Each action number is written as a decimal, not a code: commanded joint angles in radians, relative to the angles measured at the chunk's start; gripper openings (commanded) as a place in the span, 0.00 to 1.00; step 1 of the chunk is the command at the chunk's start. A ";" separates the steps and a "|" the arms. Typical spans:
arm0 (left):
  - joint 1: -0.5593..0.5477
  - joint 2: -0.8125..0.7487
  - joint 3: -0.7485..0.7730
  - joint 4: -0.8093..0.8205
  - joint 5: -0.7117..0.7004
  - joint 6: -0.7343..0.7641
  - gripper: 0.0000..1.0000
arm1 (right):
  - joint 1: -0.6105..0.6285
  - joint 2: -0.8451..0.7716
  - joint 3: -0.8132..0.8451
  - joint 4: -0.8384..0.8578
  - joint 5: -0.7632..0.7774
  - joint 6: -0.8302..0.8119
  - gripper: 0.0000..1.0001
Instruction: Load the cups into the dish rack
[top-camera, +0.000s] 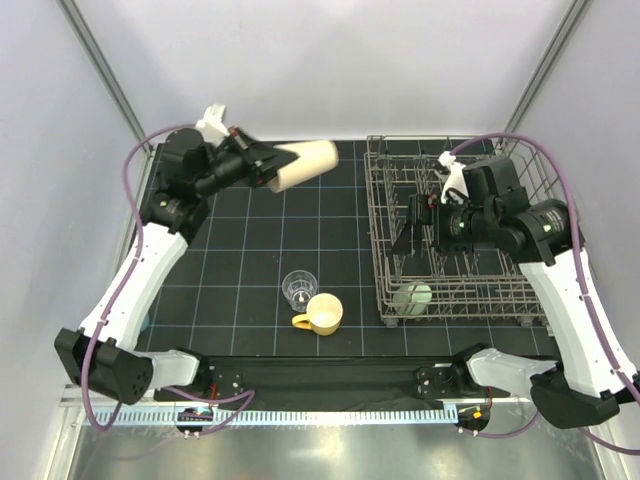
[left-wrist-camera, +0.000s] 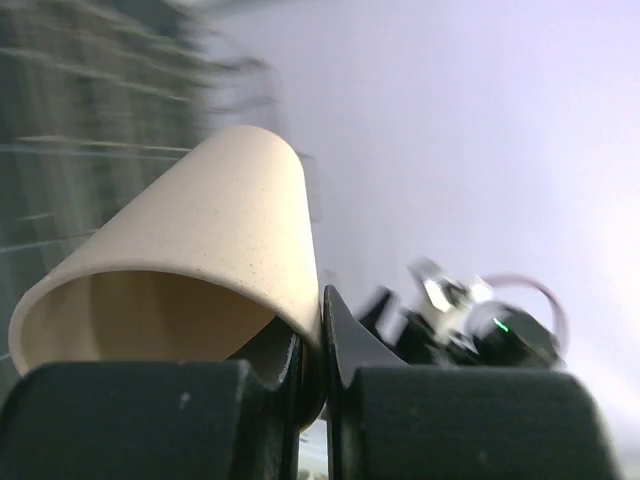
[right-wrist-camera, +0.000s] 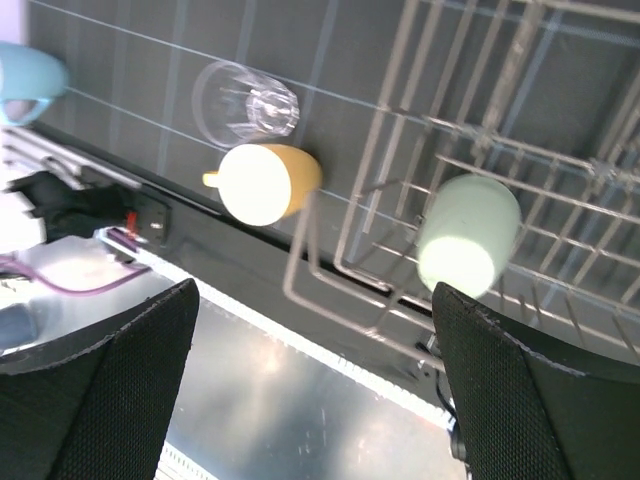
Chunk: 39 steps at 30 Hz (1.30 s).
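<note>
My left gripper (top-camera: 270, 166) is raised over the back left of the mat, shut on the rim of the tan tumbler (top-camera: 305, 163), which lies sideways and points toward the dish rack (top-camera: 378, 190). In the left wrist view the fingers (left-wrist-camera: 345, 340) pinch the wall of the tumbler (left-wrist-camera: 200, 240). My right gripper (top-camera: 403, 228) hangs open and empty over the rack. A pale green cup (top-camera: 413, 298) (right-wrist-camera: 467, 232) lies in the rack's near left corner. On the mat stand a clear glass (top-camera: 298, 287) (right-wrist-camera: 245, 100) and a yellow mug (top-camera: 322, 313) (right-wrist-camera: 262, 182). A light blue cup (right-wrist-camera: 25, 80) shows at the right wrist view's left edge.
The grey wire rack (right-wrist-camera: 400, 200) fills the right side of the black gridded mat (top-camera: 250, 230). White enclosure walls stand close behind and to both sides. The arm bases and a black strip (top-camera: 330, 378) line the near edge.
</note>
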 joint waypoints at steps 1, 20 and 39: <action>-0.107 0.026 0.060 0.454 0.144 -0.138 0.01 | -0.003 -0.052 0.068 0.077 -0.072 -0.008 0.97; -0.369 0.170 0.127 0.963 0.374 -0.442 0.00 | -0.003 -0.095 0.261 0.376 -0.242 0.004 1.00; -0.405 0.133 0.077 0.992 0.405 -0.448 0.00 | -0.007 -0.062 0.268 0.442 -0.304 0.024 0.97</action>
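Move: My left hand already holds the beige cup; the open right gripper it is taken to lies about 25 cm to its right, 15 cm back and 8 cm lower. From my right hand the beige cup's middle is roughly 19 cm ahead, 21 cm left and 7 cm up. Also from the right hand, the green cup in the rack is almost straight below, some 25 cm down; the yellow cup is 18 cm left and 2 cm back, the glass 24 cm left and 2 cm ahead, both near 27 cm down. I carry the beige cup back about 16 cm, up 13 and to the right towards my right gripper, swinging my left fingers clockwise until they point right and somewhat up; the last stretch is mostly backward. My right hand rises about 18 cm with a little drift left, its fingers tipping up from steeply down to nearly level, wide open, facing the cup's closed end. My left pinch on the rim keeps its hold. ##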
